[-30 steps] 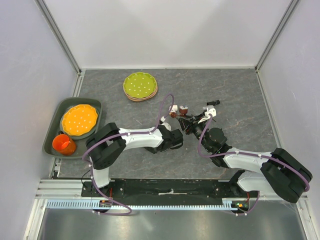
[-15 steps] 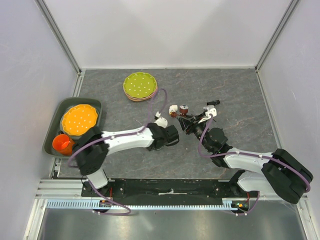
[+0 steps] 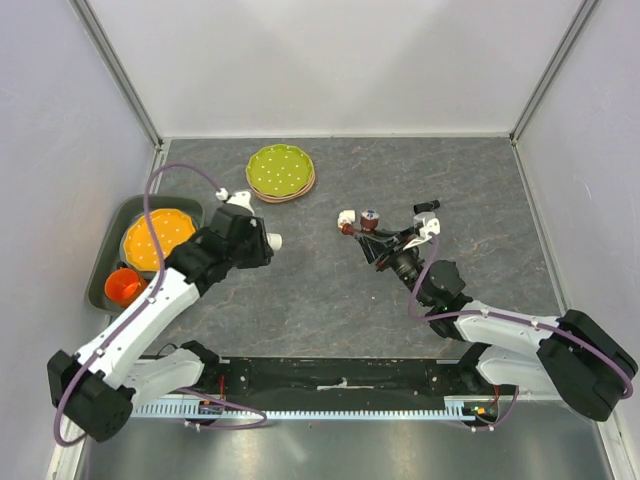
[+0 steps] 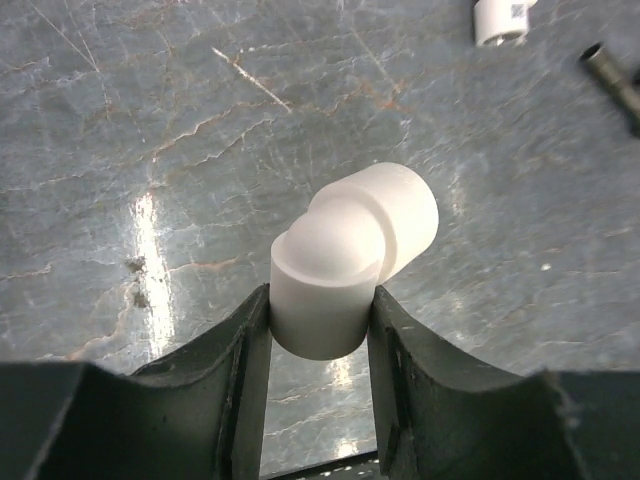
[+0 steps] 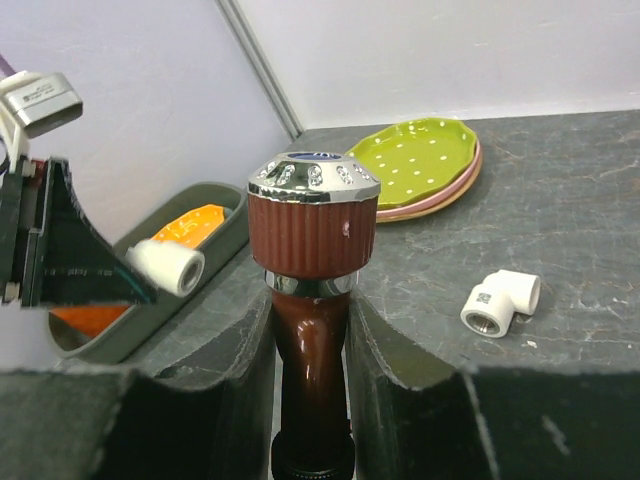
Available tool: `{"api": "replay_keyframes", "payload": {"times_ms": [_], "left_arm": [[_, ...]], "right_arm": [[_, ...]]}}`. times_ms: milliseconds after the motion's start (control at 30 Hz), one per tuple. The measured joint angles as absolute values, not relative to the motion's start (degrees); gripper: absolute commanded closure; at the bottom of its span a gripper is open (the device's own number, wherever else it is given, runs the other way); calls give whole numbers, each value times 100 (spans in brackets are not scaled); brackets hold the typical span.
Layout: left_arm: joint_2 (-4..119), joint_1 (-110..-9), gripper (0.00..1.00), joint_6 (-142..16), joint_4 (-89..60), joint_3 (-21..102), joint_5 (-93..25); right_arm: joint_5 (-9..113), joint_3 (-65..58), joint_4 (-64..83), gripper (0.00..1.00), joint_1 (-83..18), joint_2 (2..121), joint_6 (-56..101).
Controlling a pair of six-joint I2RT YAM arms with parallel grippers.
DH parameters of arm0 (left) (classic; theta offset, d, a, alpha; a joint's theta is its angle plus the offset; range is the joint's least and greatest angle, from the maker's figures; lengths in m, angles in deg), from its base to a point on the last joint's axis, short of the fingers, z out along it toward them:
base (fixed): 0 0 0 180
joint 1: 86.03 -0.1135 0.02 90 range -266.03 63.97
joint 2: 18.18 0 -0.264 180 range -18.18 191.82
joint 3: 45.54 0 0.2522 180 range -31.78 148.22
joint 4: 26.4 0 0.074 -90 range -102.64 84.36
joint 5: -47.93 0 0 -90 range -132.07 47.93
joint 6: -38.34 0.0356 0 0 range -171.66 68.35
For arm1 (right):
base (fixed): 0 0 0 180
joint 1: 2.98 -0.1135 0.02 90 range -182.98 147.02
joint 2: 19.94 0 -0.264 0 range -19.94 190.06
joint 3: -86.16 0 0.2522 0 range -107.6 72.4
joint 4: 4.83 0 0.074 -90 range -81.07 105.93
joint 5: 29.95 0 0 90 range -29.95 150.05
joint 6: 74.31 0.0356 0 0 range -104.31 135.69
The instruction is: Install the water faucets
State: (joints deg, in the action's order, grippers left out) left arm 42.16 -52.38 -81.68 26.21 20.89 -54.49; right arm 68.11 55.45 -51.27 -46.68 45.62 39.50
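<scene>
My right gripper (image 5: 312, 330) is shut on the reddish-brown faucet (image 5: 312, 250), held upright by its body with the ribbed top handle above the fingers. From above, this faucet (image 3: 368, 220) hangs mid-table in the right gripper (image 3: 373, 238). My left gripper (image 4: 320, 300) is shut on a white elbow fitting (image 4: 350, 250) above the table. In the top view that gripper (image 3: 260, 241) is well left of the faucet, with its elbow (image 3: 273, 241) pointing right. A dark grey pipe piece (image 3: 426, 207) lies beyond the right gripper.
A second white elbow (image 3: 347, 218) lies on the table just left of the held faucet, also seen from the right wrist (image 5: 500, 303). Stacked green plates (image 3: 281, 172) sit at the back. A grey tray (image 3: 110, 262) at left holds an orange plate and cup.
The left arm has swung away to the left with the white elbow, from right beside the faucet to near the tray. The right arm still holds the faucet, almost unmoved.
</scene>
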Motion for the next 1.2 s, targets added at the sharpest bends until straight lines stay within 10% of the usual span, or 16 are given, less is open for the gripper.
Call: {"api": "replay_keyframes", "payload": {"times_ms": [533, 1200], "left_arm": [[3943, -7612, 98, -8004, 1001, 1057, -1157], [4290, -8108, 98, -8408, -424, 688, 1116]], "right_arm": [[5145, 5141, -6303, 100, -4668, 5532, 3948], [4166, 4623, -6437, 100, -4636, 6817, 4472]]}}
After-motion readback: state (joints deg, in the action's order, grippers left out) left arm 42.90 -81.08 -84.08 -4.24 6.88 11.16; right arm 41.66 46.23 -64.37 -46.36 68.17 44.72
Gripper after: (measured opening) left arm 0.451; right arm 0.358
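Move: Some 24 cm to the right hand's left, nearly level with it fore and aft and 6 cm lower, the left fingers hold the white elbow. From the left hand, the right hand's faucet lies about 22 cm right, 3 ahead and 6 up. On the table, 20 cm below the right hand, a spare elbow lies 13 cm ahead and 4 left, a dark metal tee 6 ahead and 11 right. Swinging the gripped faucet leftward towards the white elbow, the right hand first lifts and draws back about 2 cm, then sweeps to some 9 cm left while turning counter-clockwise almost 30 degrees, and sinks. Meanwhile the left hand keeps its pinch on the elbow, rolls it some 45 degrees, right side up, turns it clockwise, and ends about 3 cm right and 3 cm higher. ##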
